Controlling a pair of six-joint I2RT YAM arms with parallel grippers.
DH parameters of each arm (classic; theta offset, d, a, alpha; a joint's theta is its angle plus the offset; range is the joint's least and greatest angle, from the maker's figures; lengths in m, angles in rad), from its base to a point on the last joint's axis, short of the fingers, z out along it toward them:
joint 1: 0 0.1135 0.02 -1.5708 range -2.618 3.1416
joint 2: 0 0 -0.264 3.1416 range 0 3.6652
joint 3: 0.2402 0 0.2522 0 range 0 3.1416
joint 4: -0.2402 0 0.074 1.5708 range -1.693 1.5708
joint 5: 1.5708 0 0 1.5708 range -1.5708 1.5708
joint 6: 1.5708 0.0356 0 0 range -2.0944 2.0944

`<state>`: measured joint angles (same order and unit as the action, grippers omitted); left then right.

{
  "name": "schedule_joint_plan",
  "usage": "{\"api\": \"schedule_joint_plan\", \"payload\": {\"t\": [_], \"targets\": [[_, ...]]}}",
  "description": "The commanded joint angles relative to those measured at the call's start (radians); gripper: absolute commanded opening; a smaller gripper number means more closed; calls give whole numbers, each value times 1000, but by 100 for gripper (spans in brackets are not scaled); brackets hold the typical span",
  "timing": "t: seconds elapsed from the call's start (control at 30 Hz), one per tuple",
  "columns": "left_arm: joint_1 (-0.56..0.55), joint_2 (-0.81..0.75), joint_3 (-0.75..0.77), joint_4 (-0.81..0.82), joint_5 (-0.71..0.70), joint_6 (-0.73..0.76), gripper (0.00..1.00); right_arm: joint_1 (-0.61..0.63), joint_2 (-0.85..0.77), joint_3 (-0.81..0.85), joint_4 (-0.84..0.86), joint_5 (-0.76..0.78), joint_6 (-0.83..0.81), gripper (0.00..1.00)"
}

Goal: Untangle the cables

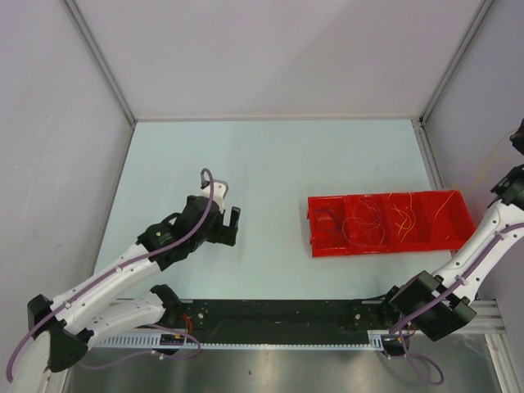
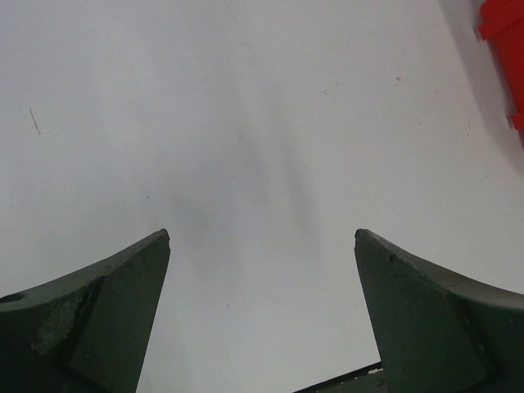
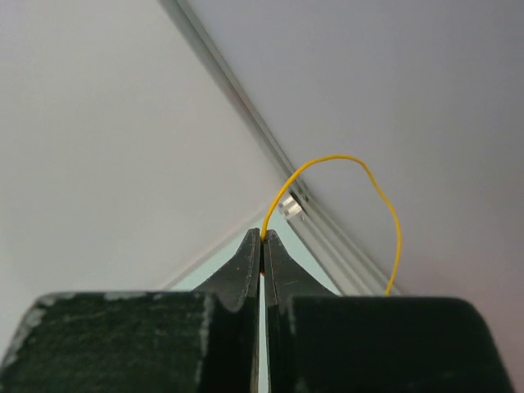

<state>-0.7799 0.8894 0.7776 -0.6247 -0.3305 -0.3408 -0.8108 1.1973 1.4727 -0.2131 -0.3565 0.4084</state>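
Observation:
Several thin cables [image 1: 372, 223], dark, red, orange and yellow, curl in the compartments of a red tray [image 1: 315, 246] on the right of the table. My right gripper [image 3: 263, 233] is shut on one end of a yellow cable [image 3: 344, 157], held high near the right wall. The cable arcs up from the fingertips and drops behind the right finger. In the top view this gripper [image 1: 518, 137] is mostly cut off at the right edge, and the yellow cable [image 1: 491, 160] shows only faintly. My left gripper [image 1: 225, 223] hangs open and holds nothing, over bare table well left of the tray.
A corner of the red tray [image 2: 503, 33] shows at the top right of the left wrist view. Grey walls with aluminium corner posts [image 1: 446, 70] enclose the pale table [image 1: 270, 164]. A black rail [image 1: 278, 315] runs along the near edge between the arm bases.

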Motion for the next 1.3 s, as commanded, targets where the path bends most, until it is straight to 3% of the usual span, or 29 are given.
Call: {"api": "schedule_joint_plan", "payload": {"t": [0.0, 0.4, 0.63, 1.0, 1.27], "targets": [[-22, -24, 18, 5, -18, -17, 100, -4, -51, -74, -124, 112, 30, 0], [-33, -58, 15, 17, -4, -15, 100, 7, -42, -219, -195, 140, 168, 0], [-36, -55, 17, 20, 2, -9, 100, 37, -33, -298, -132, 51, 265, 0], [-38, -76, 15, 25, -1, -7, 100, 143, -64, -296, -129, 125, 360, 0], [-38, -99, 15, 29, 4, -4, 100, 246, -103, -296, -166, 270, 405, 0]]}}
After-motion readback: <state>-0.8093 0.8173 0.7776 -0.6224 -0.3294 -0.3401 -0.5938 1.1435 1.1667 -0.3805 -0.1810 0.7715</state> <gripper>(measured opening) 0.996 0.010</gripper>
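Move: The right hand still holds the yellow cable high over the box's right side; the end compartment lies about 44 cm below, roughly 4 cm back and about level sideways. The orange-yellow cable's compartment is some 13 cm to the hand's left and 4 cm back, the orange-red cable's about 26 cm left and 5 cm back, both equally far below. From the left hand, the end compartment is about 63 cm right, 6 cm ahead and 14 cm below. The right hand sinks about 16 cm towards the end compartment, rolling some 30 degrees, then drifts left, cable still pinched. ##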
